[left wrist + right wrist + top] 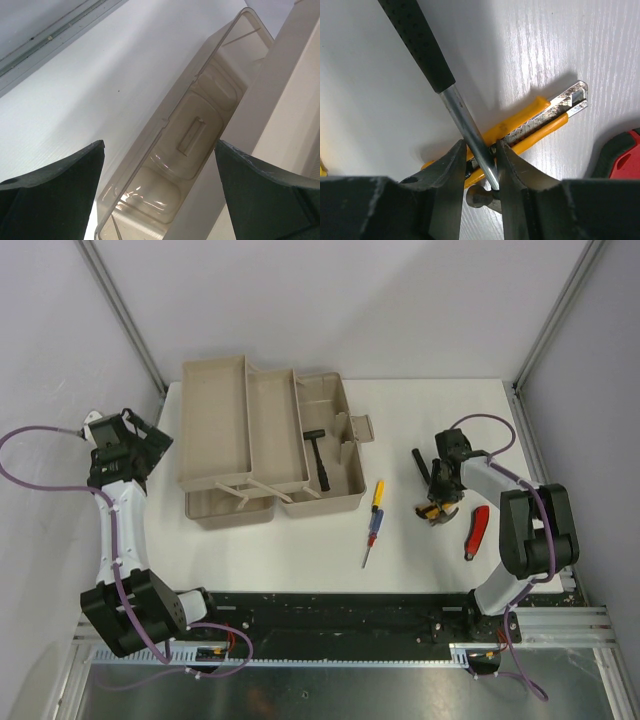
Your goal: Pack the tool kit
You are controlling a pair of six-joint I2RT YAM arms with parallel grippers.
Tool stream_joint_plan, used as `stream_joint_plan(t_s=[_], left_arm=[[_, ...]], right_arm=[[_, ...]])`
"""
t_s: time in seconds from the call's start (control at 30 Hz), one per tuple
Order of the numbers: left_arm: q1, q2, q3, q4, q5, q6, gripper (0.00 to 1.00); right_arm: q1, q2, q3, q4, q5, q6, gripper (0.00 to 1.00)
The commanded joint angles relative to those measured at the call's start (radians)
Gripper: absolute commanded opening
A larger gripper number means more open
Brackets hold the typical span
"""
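Observation:
The beige tool kit box (215, 420) stands open at the back left, trays folded out, with a black hammer (318, 458) lying in its right compartment. At the table's right, my right gripper (440, 487) (481, 144) is closing on the steel shaft of a second hammer (460, 115) with a black grip (421, 462), just above its head. A yellow-handled tool (530, 122) (432, 512) lies under it. The screwdriver (372, 522) and the red-handled tool (478, 530) (625, 162) lie on the table. My left gripper (138, 443) (160, 143) is open beside the box's translucent lid (190, 150).
White walls with metal frame posts (125, 310) close in the table on the left and right. The black mounting rail (330, 615) runs along the near edge. The screwdriver lies between the box and the right gripper.

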Motion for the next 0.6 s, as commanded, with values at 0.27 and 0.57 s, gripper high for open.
stream_joint_plan(t_s=[0.27, 0.57], left_arm=[[-0.003, 0.003, 0.005, 0.031, 0.01, 0.024, 0.96], [-0.003, -0.001, 0.0, 0.032, 0.014, 0.023, 0.96]], right_arm=[[0.018, -0.027, -0.024, 0.06, 0.018, 0.026, 0.09], [0.022, -0.137, -0.009, 0.045, 0.033, 0.011, 0.0]])
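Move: Right at the right hand's fingertips, the claw hammer's shaft already lies in the half-open gap close to its head, the hammer's middle about 5 cm ahead and 2 cm to the left at nearly the same height. The yellow utility knife crosses beneath, its middle roughly 1 cm ahead and 2 cm right; the red knife lies about 10 cm right and 7 cm back, the yellow screwdriver about 16 cm left and 2 cm ahead. From the left hand the hammer is some 66 cm right, 3 cm ahead and 20 cm below. Closing its half-open fingers almost fully, the right hand pinches the claw hammer's metal shaft just ahead of the head, above the yellow utility knife. It creeps forward about 1 cm along the shaft as the fingers close, then starts upward, ending about 1.5 cm higher with the fingers tipped slightly more forward and the shaft still held. ##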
